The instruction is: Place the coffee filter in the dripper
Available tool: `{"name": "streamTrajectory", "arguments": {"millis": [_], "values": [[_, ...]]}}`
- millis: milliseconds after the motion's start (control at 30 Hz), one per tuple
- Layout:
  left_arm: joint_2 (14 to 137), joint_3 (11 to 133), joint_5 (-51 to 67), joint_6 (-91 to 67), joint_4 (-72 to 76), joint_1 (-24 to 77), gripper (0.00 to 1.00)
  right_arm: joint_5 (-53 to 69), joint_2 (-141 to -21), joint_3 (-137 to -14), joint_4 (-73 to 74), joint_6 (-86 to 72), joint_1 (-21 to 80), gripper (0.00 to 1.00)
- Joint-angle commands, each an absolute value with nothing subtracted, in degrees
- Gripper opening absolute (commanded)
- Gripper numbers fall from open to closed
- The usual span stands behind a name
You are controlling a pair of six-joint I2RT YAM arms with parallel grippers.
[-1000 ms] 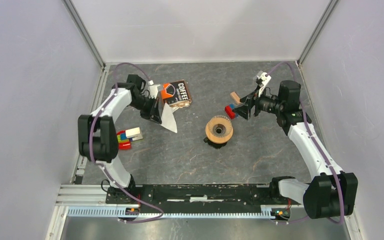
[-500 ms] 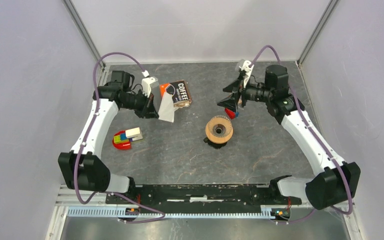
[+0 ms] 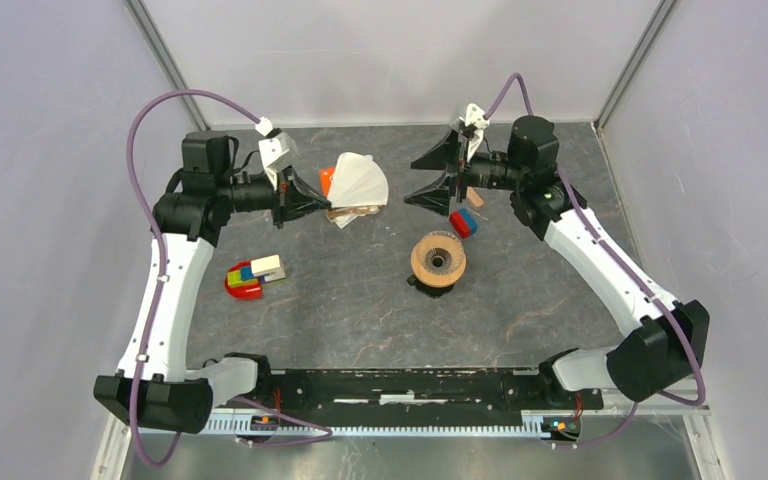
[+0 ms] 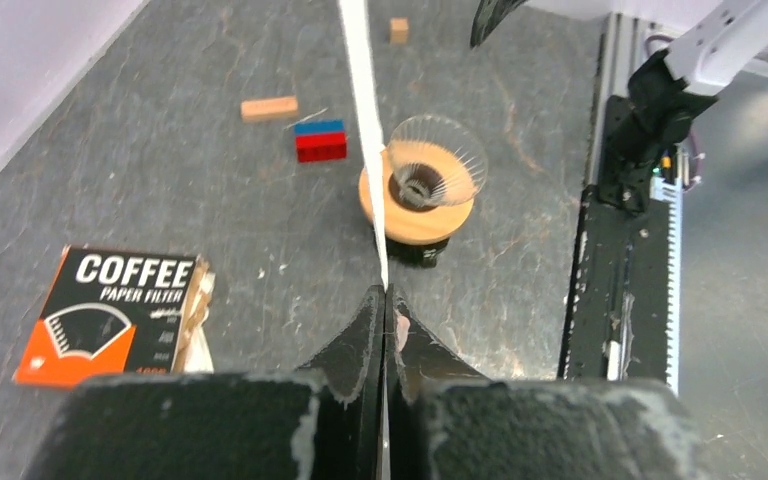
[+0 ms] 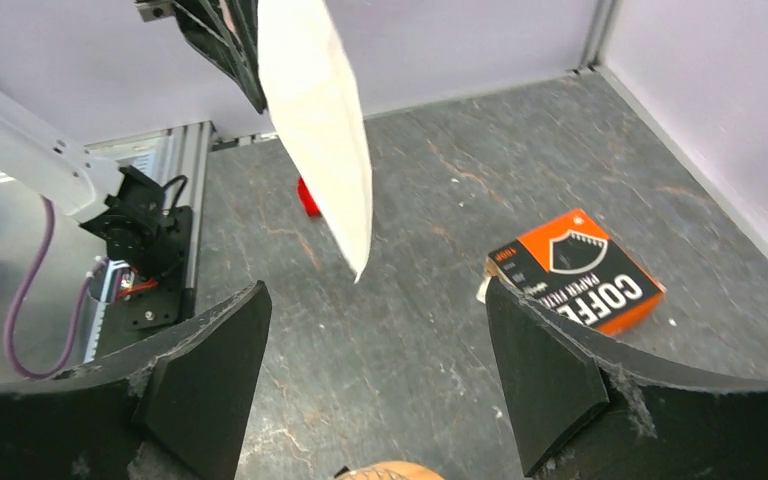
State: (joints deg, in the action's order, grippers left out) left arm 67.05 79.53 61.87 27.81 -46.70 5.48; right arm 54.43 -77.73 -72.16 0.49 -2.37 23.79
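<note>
My left gripper (image 3: 322,207) is shut on the narrow end of the coffee filter (image 3: 360,184), a white paper fan held in the air over the back left of the table. The left wrist view shows the filter (image 4: 365,100) edge-on, rising from the pinched fingertips (image 4: 385,300). The dripper (image 3: 438,260), tan ribbed top on a dark base, stands mid-table, to the right of the filter and nearer than it. My right gripper (image 3: 423,181) hangs open just right of the filter, facing it, with nothing between its fingers (image 5: 372,290). The filter (image 5: 320,120) hangs ahead of them.
The orange-and-black COFFEE packet (image 4: 110,315) lies under the held filter. A red-and-blue block (image 3: 463,222) and a tan block (image 4: 269,108) lie behind the dripper. Coloured blocks (image 3: 250,277) sit at the left. Grey walls close in the back and sides.
The left arm has lifted and turned, so the filter now fans out flat and higher, over the packet. The right gripper has risen, moved left toward the filter and opened a little wider.
</note>
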Motion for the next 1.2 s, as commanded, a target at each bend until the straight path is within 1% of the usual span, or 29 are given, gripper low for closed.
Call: {"name": "streamTrajectory", "arguments": {"millis": [0,200,233,300,333,367,500,567,600,633,700,733,767,800,833,900,967,1000,1033,1100,1167], "values": [[66.82,79.09,69.49,23.19,-41.48,7.12,0.02,59.23,-78.77,-71.43,-7.56,-7.47,25.45,0.86],[66.58,77.99,70.31,21.9,-41.48,10.5,0.02,62.02,-79.58,-69.84,-8.65,-5.68,27.97,0.87],[66.58,77.88,70.38,21.86,-41.48,10.78,0.02,62.56,-79.81,-69.74,-8.43,-5.34,28.36,0.87],[66.65,77.7,69.64,21.82,-41.44,11.39,0.02,63.96,-79.96,-69.21,-9.02,-5.25,29.24,0.82],[66.7,77.64,69.33,21.97,-41.44,11.55,0.02,64.04,-79.79,-68.88,-9.19,-5.09,29.76,0.76],[66.68,77.13,69.11,21.3,-40.43,11.6,0.02,64.19,-79.63,-68.58,-9.13,-4.89,30.19,0.68],[66.84,74.21,67.65,15.25,-32.43,11.6,0.02,62.65,-78.37,-67.39,-8.24,-4.27,30.79,0.26],[67.44,72.87,66.55,11.8,-27.66,11.6,0.02,60.2,-77.51,-67.93,-4.6,-0.87,30.84,0.09],[67.81,72.19,65.46,9.69,-24.85,11.6,0.02,58.57,-77.13,-68.3,-2.61,0.72,30.81,0.02],[68.06,71.65,64.06,7.84,-21.97,11.6,0.02,56.16,-76.66,-68.76,-0.69,2.47,30.76,0.0],[68.71,70.78,60.96,3.08,-16.47,11.69,0.02,50.72,-75.93,-70.15,3.38,5.12,30.76,0.0],[69.21,70.72,59.95,0.77,-14.37,11.77,0.04,47.14,-75.56,-70.66,4.58,5.83,30.74,0.0],[70.1,71.15,58.99,-1.07,-13.12,12.01,0.15,44.01,-75.39,-71.46,5.86,6.35,30.76,0.0],[71.02,72.15,58.58,-1.87,-12.84,12.39,0.27,40.37,-75.2,-71.97,6.94,6.73,30.75,0.0],[72.06,73.48,57.42,-2.35,-12.83,12.91,0.44,37.17,-74.95,-72.38,8.03,6.84,30.76,0.0],[73.84,76.01,51.98,-4.78,-12.84,14.11,0.66,29.14,-73.67,-72.0,8.83,7.23,30.73,0.0],[75.53,78.78,46.11,-8.27,-12.98,14.8,0.76,22.98,-72.78,-71.59,9.45,7.97,30.76,0.0],[76.47,80.25,43.35,-10.48,-13.28,14.92,0.79,20.54,-72.48,-71.48,9.57,8.31,30.75,0.0],[77.36,81.57,41.51,-12.23,-13.8,15.01,0.82,19.07,-72.42,-71.61,9.82,8.51,30.76,0.0],[78.87,84.79,39.54,-15.08,-15.23,15.63,0.93,17.14,-72.49,-71.74,9.87,8.36,30.76,0.0],[80.31,87.85,36.1,-17.2,-17.95,16.87,0.99,14.36,-72.79,-71.82,9.78,7.83,30.76,0.0]]}}
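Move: The coffee filter stands upright in the left fingers, its middle about 1 cm forward, 4 cm right and 4 cm above that hand. From the open right hand the filter's middle lies roughly 9 cm left, 3 cm back and 3 cm up. The dripper stands about 6 cm left of the right hand, 4 cm back and 23 cm below; the filter box about 11 cm left of that hand, 11 cm forward and 30 cm below. Back and to the left, the open right hand reaches about 6 cm to the filter's free lower edge and pinches it shut, while the left hand, still gripping, brings it a few centimetres back and right. The right hand then draws forward and rightward, turning about 35 degrees clockwise; the left opens wide, lets go and swings some 11 cm forward, turning counter-clockwise. ##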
